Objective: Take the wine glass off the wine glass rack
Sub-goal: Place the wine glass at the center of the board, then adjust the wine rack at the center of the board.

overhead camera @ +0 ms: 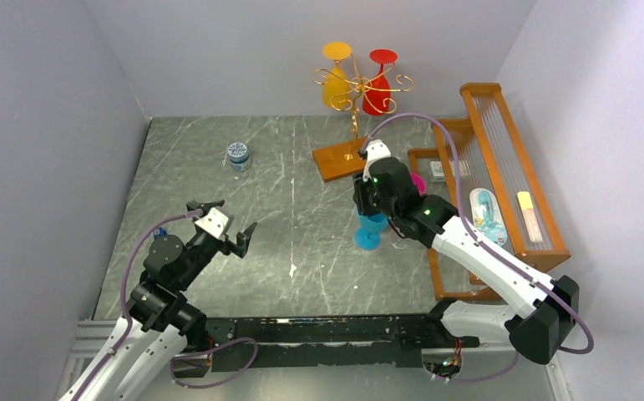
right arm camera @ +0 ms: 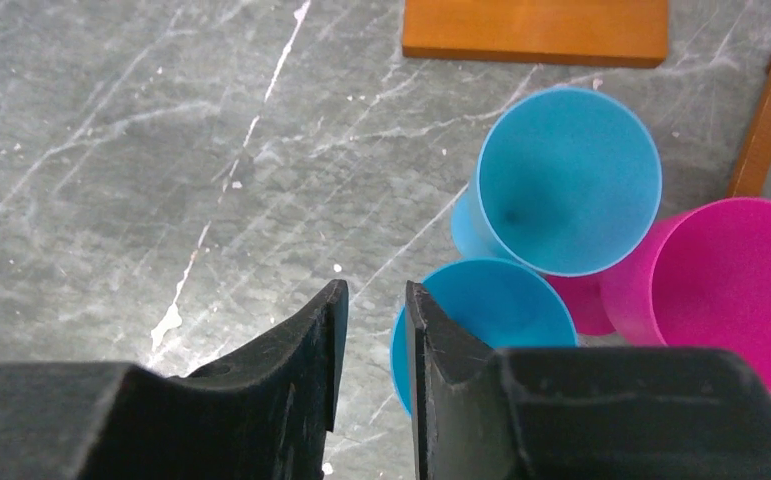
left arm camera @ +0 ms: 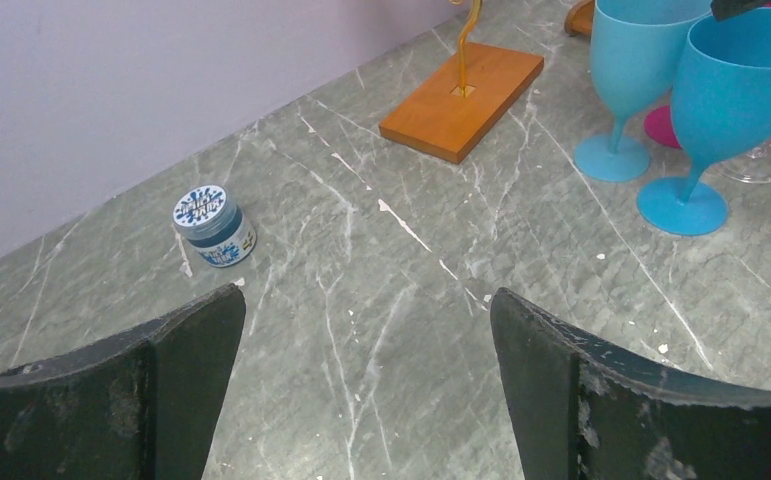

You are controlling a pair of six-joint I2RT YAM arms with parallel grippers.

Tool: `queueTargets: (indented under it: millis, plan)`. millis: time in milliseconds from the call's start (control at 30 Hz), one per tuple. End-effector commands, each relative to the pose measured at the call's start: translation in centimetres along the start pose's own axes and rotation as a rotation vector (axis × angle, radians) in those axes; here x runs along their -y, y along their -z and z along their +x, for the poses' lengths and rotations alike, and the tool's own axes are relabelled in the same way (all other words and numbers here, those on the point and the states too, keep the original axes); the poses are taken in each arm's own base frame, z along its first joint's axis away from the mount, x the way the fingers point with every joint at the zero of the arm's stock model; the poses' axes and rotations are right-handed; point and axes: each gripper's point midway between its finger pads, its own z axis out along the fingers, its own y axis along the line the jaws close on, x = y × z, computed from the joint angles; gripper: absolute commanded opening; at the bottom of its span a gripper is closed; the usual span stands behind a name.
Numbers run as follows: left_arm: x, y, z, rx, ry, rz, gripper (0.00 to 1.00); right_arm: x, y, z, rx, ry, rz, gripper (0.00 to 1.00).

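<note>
The wine glass rack [overhead camera: 357,83], a gold wire tree on a brown wooden base [overhead camera: 339,160], stands at the back centre. A yellow wine glass [overhead camera: 335,83] and a red one [overhead camera: 378,92] hang upside down on it. My right gripper [overhead camera: 363,203] hovers over two upright blue glasses [right arm camera: 571,190] [right arm camera: 506,300] and a pink glass [right arm camera: 731,280] in front of the base. Its jaws [right arm camera: 376,288] are a narrow gap apart; the near blue glass's rim edge shows in the gap, ungripped. My left gripper [overhead camera: 228,219] stands wide open over bare table [left arm camera: 366,300], holding nothing.
A small jar with a blue patterned lid [overhead camera: 238,155] [left arm camera: 211,225] stands at the back left. An orange wooden frame with clear rods [overhead camera: 502,167] runs along the right side, with small items on it. The foot of a clear glass [left arm camera: 761,160] shows beside the blue glasses.
</note>
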Motion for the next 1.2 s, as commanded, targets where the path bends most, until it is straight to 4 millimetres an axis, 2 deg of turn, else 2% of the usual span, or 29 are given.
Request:
queueTargets:
  millis: [0, 233, 400, 667, 1167]
  plan:
    - [-0.6, 0.1, -1.4, 0.027, 0.025, -0.025, 0.97, -0.3, 1.3, -2.7, 0.068, -0.022, -0.016, 0.32]
    - [-0.6, 0.2, -1.7, 0.033, 0.065, -0.035, 0.97, -0.4, 2.2, -4.9, 0.109, -0.034, -0.016, 0.38]
    - [-1.5, 0.1, -1.5, 0.004, 0.109, -0.094, 0.97, -0.8, 2.8, -7.0, 0.169, -0.065, -0.031, 0.44]
    - [-2.2, -0.1, -0.9, -0.037, 0.160, -0.145, 0.97, -1.1, 2.7, -10.3, 0.241, -0.089, -0.026, 0.49]
    - [-2.7, -0.5, 0.0, -0.098, 0.210, -0.196, 0.97, -1.7, 2.6, -13.4, 0.293, -0.083, -0.031, 0.60]
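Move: Two glasses still hang on the rack: the yellow one about 32 cm ahead of the right hand, some 3 cm left and 4 cm higher; the red one level with it in reach, about 11 cm to its right. The blue glass just set down stands about 4 cm to the right hand's right, 1 cm back, its middle 13 cm below; the rear blue one is 8 cm beyond it. From the left hand, the yellow glass is roughly 38 cm ahead and 22 cm right. Already clear of the near blue glass's rim, the right hand climbs about 10 cm straight off it, easing some 4 cm forward and 3 cm left towards the rack as its fingers tilt up and keep opening to a bit over half. The empty left hand shifts about 2 cm forward and left, tipping down and turning counter-clockwise by some 10 degrees. ##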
